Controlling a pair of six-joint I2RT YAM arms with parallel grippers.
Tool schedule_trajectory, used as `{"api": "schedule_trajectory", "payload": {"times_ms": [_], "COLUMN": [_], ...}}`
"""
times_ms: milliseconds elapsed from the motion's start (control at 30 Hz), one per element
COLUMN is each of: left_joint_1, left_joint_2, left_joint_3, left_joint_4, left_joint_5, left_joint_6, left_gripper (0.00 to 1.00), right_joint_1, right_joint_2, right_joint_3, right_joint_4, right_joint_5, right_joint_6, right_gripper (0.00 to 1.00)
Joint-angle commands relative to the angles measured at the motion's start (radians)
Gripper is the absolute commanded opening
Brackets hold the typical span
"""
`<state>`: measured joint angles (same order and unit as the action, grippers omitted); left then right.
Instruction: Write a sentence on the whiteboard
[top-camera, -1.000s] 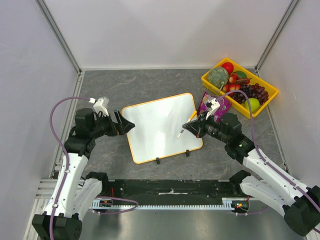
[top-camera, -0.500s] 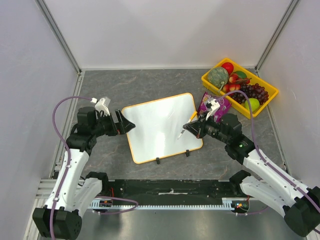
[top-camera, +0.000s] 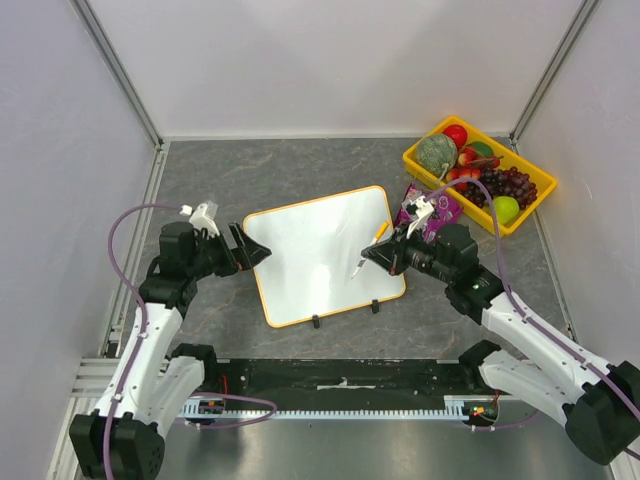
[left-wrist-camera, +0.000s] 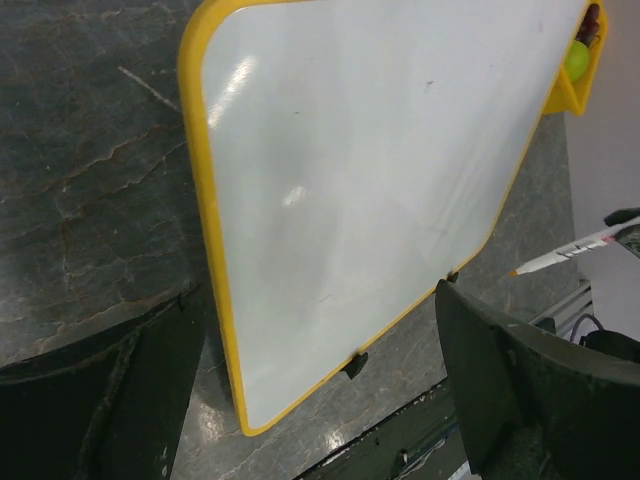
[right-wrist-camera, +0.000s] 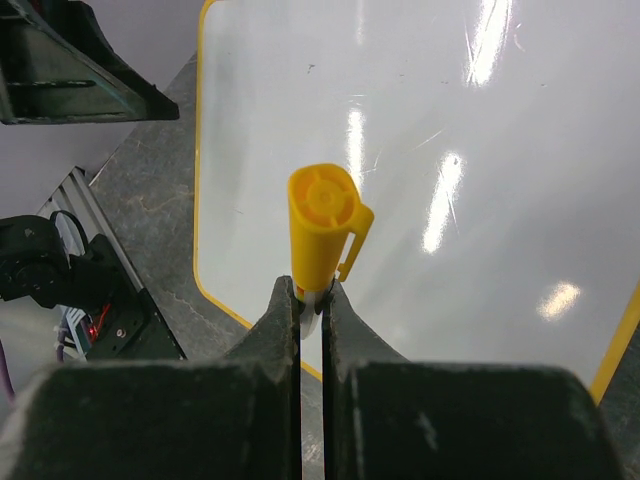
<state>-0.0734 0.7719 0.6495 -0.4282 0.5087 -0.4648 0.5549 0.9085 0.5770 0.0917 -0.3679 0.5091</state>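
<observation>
The whiteboard (top-camera: 318, 255) lies flat mid-table, white with an orange-yellow rim and two black clips on its near edge. No sentence shows on it; its surface (left-wrist-camera: 370, 170) (right-wrist-camera: 460, 130) is blank. My right gripper (top-camera: 387, 252) (right-wrist-camera: 310, 295) hovers over the board's right part, shut on a white marker (top-camera: 370, 250) with its yellow cap (right-wrist-camera: 322, 228) on the back end and its tip pointing down at the board. My left gripper (top-camera: 250, 249) (left-wrist-camera: 318, 295) is open at the board's left edge. The marker (left-wrist-camera: 565, 257) also shows from there.
A yellow tray (top-camera: 505, 151) of toy fruit stands at the back right, with a purple packet (top-camera: 428, 212) between it and the board. Grey walls and metal posts close in both sides and the back. The arm bases and a black rail run along the near edge.
My left arm has eased slightly back and down by the board's left edge, still open. The right gripper with the marker has barely shifted over the board.
</observation>
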Motion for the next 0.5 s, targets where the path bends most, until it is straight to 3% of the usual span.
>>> {"api": "schedule_trajectory", "payload": {"times_ms": [0, 267, 467], "left_joint_1": [0.007, 0.006, 0.007], "left_joint_2": [0.033, 0.040, 0.079], "left_joint_3": [-0.051, -0.250, -0.335], "left_joint_4": [0.100, 0.512, 0.715], "left_joint_5": [-0.078, 0.020, 0.072], "left_joint_6": [-0.072, -0.135, -0.101], "left_gripper": [0.98, 0.96, 0.94], "right_joint_1": [0.005, 0.005, 0.011], "right_joint_2": [0.016, 0.064, 0.115], "right_joint_3": [0.055, 0.072, 0.093], "right_joint_4": [0.063, 0.117, 0.172], "right_joint_5": [-0.031, -0.054, -0.065], "right_joint_6": [0.003, 0.022, 0.042], "right_gripper": [0.00, 0.00, 0.00]}}
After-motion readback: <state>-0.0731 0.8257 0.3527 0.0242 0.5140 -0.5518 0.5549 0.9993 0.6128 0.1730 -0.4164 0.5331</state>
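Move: The whiteboard's left edge lies almost straight under the open left hand, about 14 cm down, 2 cm farther out and 1 cm left. The board's middle is some 15 cm right and 5 cm ahead of that hand. From the right hand, which already grips the marker, the board's middle is about 9 cm left, 4 cm ahead and 16 cm below. The snack bag is some 17 cm right of and 16 cm ahead of the right hand. Downward goes the left hand, about 6 cm and some 2 cm forward, fingers staying wide open as they come closer to the whiteboard's left edge without visibly touching. Meanwhile the right hand keeps its grip on the marker and eases some 1.5 cm left and 1 cm forward over the board, its tip still held clear of the surface. ##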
